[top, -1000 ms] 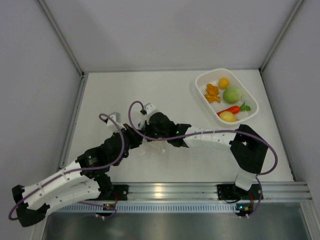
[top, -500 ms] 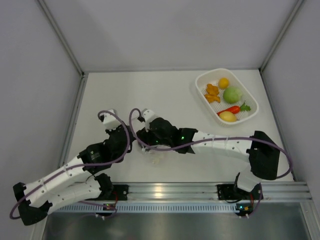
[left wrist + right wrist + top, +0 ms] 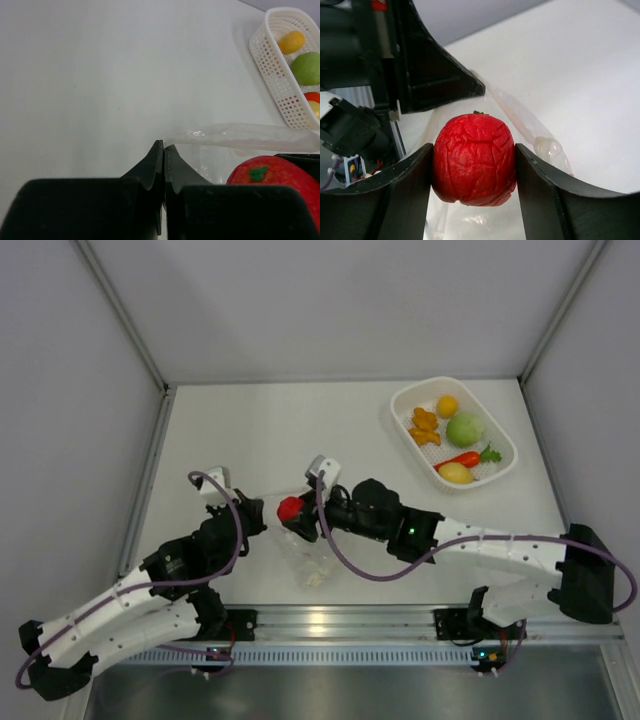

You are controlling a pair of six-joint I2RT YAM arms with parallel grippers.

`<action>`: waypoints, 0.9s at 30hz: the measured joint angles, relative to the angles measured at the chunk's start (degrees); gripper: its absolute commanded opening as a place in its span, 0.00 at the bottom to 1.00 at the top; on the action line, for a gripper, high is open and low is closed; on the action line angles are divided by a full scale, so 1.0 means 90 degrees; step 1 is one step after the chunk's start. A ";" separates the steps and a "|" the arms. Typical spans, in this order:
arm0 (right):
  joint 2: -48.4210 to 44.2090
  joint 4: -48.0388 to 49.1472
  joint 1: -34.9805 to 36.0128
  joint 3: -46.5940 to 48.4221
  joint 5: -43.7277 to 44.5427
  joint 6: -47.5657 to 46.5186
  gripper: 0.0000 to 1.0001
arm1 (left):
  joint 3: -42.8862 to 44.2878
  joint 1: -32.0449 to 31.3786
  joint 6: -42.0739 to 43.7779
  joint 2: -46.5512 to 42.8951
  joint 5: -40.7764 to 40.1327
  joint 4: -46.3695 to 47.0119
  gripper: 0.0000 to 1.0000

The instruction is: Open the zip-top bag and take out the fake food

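Observation:
The clear zip-top bag [image 3: 312, 562] lies near the table's front edge, its mouth held up. My left gripper [image 3: 164, 146] is shut on the rim of the bag [image 3: 240, 135]. A red ball [image 3: 473, 158] with a small green stem sits squeezed between the fingers of my right gripper [image 3: 472, 162], just above the bag's open mouth [image 3: 520, 130]. From above, the red ball [image 3: 290, 508] shows between the two wrists, with the right gripper [image 3: 298, 512] beside the left gripper [image 3: 256, 516]. More fake food lies in a white basket [image 3: 505, 440]: orange ball [image 3: 447, 406], lumpy orange piece [image 3: 425, 426], pale-green ball [image 3: 464, 429], chilli [image 3: 466, 459], lemon [image 3: 455, 474].
The white perforated basket [image 3: 272, 65] stands at the back right. Grey walls close the table on three sides. A metal rail [image 3: 330, 622] with both arm bases runs along the near edge.
My right gripper has risen up out of the bag with the red ball in it. The left gripper has shifted slightly left, still pinching the bag's rim.

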 measured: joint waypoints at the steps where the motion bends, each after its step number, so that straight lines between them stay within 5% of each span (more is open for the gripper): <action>1: -0.0294 0.0486 0.0000 -0.0420 -0.0002 -0.0017 0.06 | -0.0015 -0.0012 -0.0017 0.0019 0.0102 0.0068 0.00; 6: -0.1039 0.2470 0.0002 -0.1732 -0.0027 -0.0058 0.06 | -0.0022 -0.0012 0.0015 0.0350 0.0180 0.0219 0.00; 14: -0.1362 0.4255 0.0002 -0.1943 0.0163 0.0100 0.03 | 0.0238 0.0019 0.0027 0.1489 -0.0214 0.0119 0.00; 20: -0.1651 0.2176 -0.0532 -0.0889 0.2089 0.0090 0.09 | 0.1236 0.0197 0.0068 0.2484 -0.0636 -0.0219 0.00; 27: -0.0886 -0.0272 -0.4034 0.0007 0.2329 0.0673 0.15 | 0.2601 0.0644 0.0882 0.3164 -0.1214 -0.0658 0.00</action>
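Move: The tomato is already between the right fingers, at the bag's mouth. The white basket's middle lies about 31 cm ahead of the right hand, 38 cm to its right and 21 cm below; in the basket the cabbage sits some 33 cm ahead and 42 cm right, the orange knobbly piece 32 cm ahead and 32 cm right. From the left hand, pinching the bag's rim, the basket is roughly 28 cm ahead, 45 cm right and 18 cm below. Up first, about 11 cm, edging right and rolling as it leaves the bag, then in a fast swing right and forward towards the basket, the right hand carries the still-gripped tomato, turning clockwise some 60 degrees and sinking over the last stretch. The left fingers stay shut on the bag's rim, dipping slightly before travelling forward and rising, with a roll. ##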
